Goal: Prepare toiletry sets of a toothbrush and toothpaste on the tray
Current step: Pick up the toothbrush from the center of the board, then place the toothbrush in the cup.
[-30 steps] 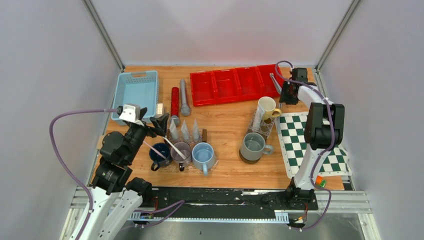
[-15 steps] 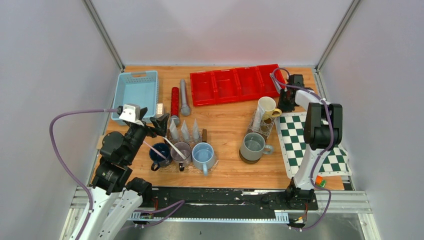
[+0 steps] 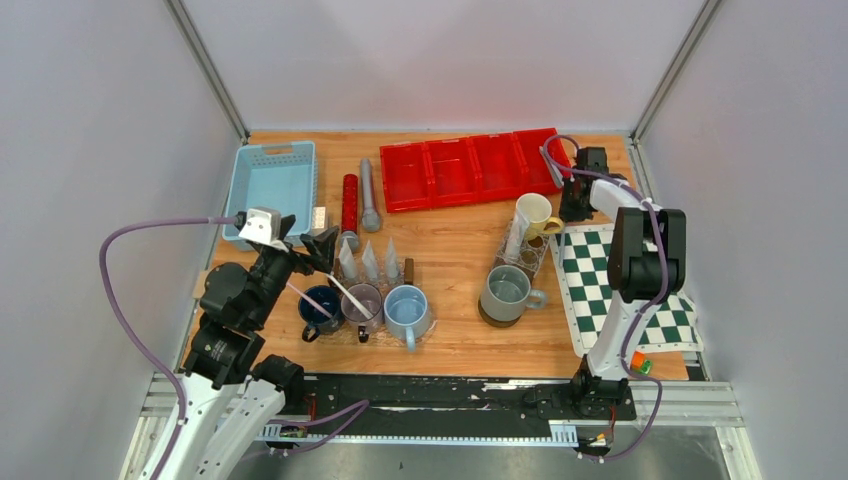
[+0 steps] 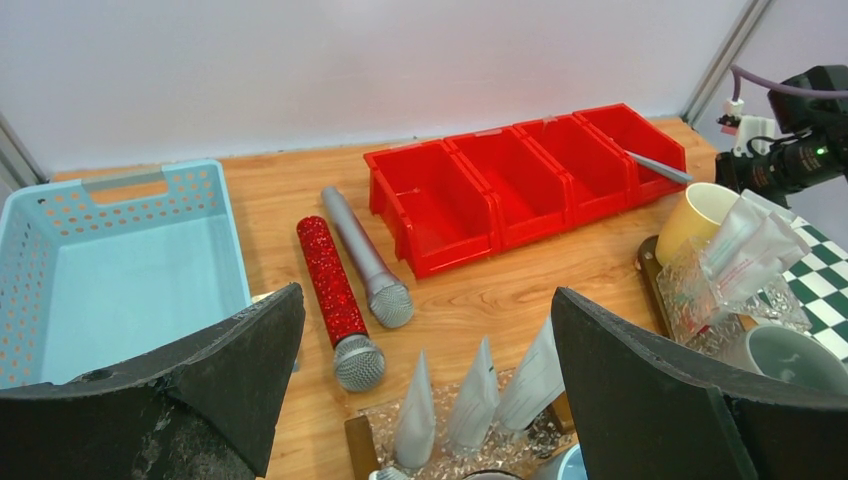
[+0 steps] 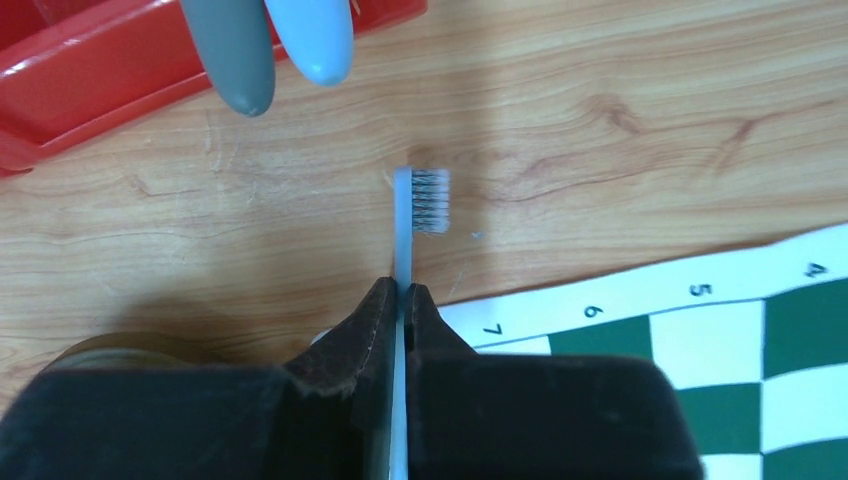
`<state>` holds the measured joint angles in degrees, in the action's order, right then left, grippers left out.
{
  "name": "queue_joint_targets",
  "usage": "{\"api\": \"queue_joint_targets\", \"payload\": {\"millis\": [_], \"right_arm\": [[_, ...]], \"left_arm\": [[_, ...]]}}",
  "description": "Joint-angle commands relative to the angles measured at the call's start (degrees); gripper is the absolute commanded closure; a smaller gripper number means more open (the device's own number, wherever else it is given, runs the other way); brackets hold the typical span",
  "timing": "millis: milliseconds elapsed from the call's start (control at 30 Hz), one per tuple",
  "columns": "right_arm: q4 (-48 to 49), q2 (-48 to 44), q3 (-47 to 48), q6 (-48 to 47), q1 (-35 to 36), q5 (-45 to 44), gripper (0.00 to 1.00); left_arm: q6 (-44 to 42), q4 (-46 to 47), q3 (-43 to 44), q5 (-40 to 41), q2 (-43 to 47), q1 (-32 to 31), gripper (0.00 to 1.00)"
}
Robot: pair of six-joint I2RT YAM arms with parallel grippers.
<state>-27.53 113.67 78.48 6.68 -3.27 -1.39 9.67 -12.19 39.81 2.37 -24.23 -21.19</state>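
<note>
My right gripper (image 5: 402, 295) is shut on the thin shaft of a pale blue toothbrush (image 5: 424, 199). Its bristle head hangs just above the wood, between the red tray (image 5: 90, 80) and the checkered mat (image 5: 640, 300). From above, that gripper (image 3: 574, 207) sits off the tray's (image 3: 455, 196) right end. Two toothbrush handles, grey (image 5: 236, 60) and blue (image 5: 316, 40), stick out over the tray's edge. My left gripper (image 4: 428, 295) is open, hovering above three toothpaste tubes (image 4: 472, 400) standing in a clear holder. Other toothbrushes (image 3: 346, 291) lean in the mugs.
A light-blue basket (image 3: 272, 187) stands at the back left. A red microphone (image 4: 332, 295) and a grey one (image 4: 366, 258) lie beside it. Mugs (image 3: 406, 312) line the front, a grey mug (image 3: 505, 293) and a yellow mug (image 3: 536, 213) stand right of centre, with more tubes (image 4: 745, 250) in a holder.
My right gripper came down from over the tray's right end to the wood by the mat and closed its jaws on the toothbrush. The left arm has not moved.
</note>
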Motion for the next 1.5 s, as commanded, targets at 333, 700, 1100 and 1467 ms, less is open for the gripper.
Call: {"api": "queue_joint_targets", "payload": {"millis": [333, 700, 1100, 1467], "right_arm": [[-2.6, -22.4, 3.8, -6.0, 1.0, -6.2, 1.00], [2.8, -37.7, 4.0, -12.7, 13.2, -5.2, 1.00], [13.9, -45.7, -0.3, -16.5, 36.4, 3.4, 1.00], [38.0, -46.7, -15.7, -19.4, 56.3, 8.5, 1.00]], "left_arm": [[1.3, 1.8, 3.6, -3.6, -2.6, 0.3, 0.00], [6.8, 2.7, 7.0, -8.4, -7.3, 0.3, 0.00], [10.6, 3.7, 9.3, -11.9, -11.1, 0.3, 0.00], [4.2, -0.4, 6.2, -1.0, -3.4, 0.3, 0.00]]}}
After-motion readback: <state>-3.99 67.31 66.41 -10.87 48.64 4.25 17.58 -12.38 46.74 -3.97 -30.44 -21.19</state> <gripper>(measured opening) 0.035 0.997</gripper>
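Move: My right hand already pinches the toothbrush low over the board's far left corner. It goes for my open left gripper, some 51 cm to its left, 20 cm back and 30 cm higher. The yellow mug stands about 8 cm left and 2 cm back of my right hand, the grey mug 16 cm left and 19 cm back, the light-blue mug 36 cm left and 22 cm back. From my left hand the toothbrush lies roughly 51 cm right, 20 cm ahead and 30 cm below. Keeping the toothbrush pinched, I lift my right hand straight up some 20 cm, then keep climbing as I swing it about 34 cm left and 17 cm back towards my left gripper, dipping slightly at the end. The wrist turns from fingers-down to level, pointing forward-left. My left hand, wide open, goes about 5 cm right, turning slightly clockwise, then eases partly back left and up. ##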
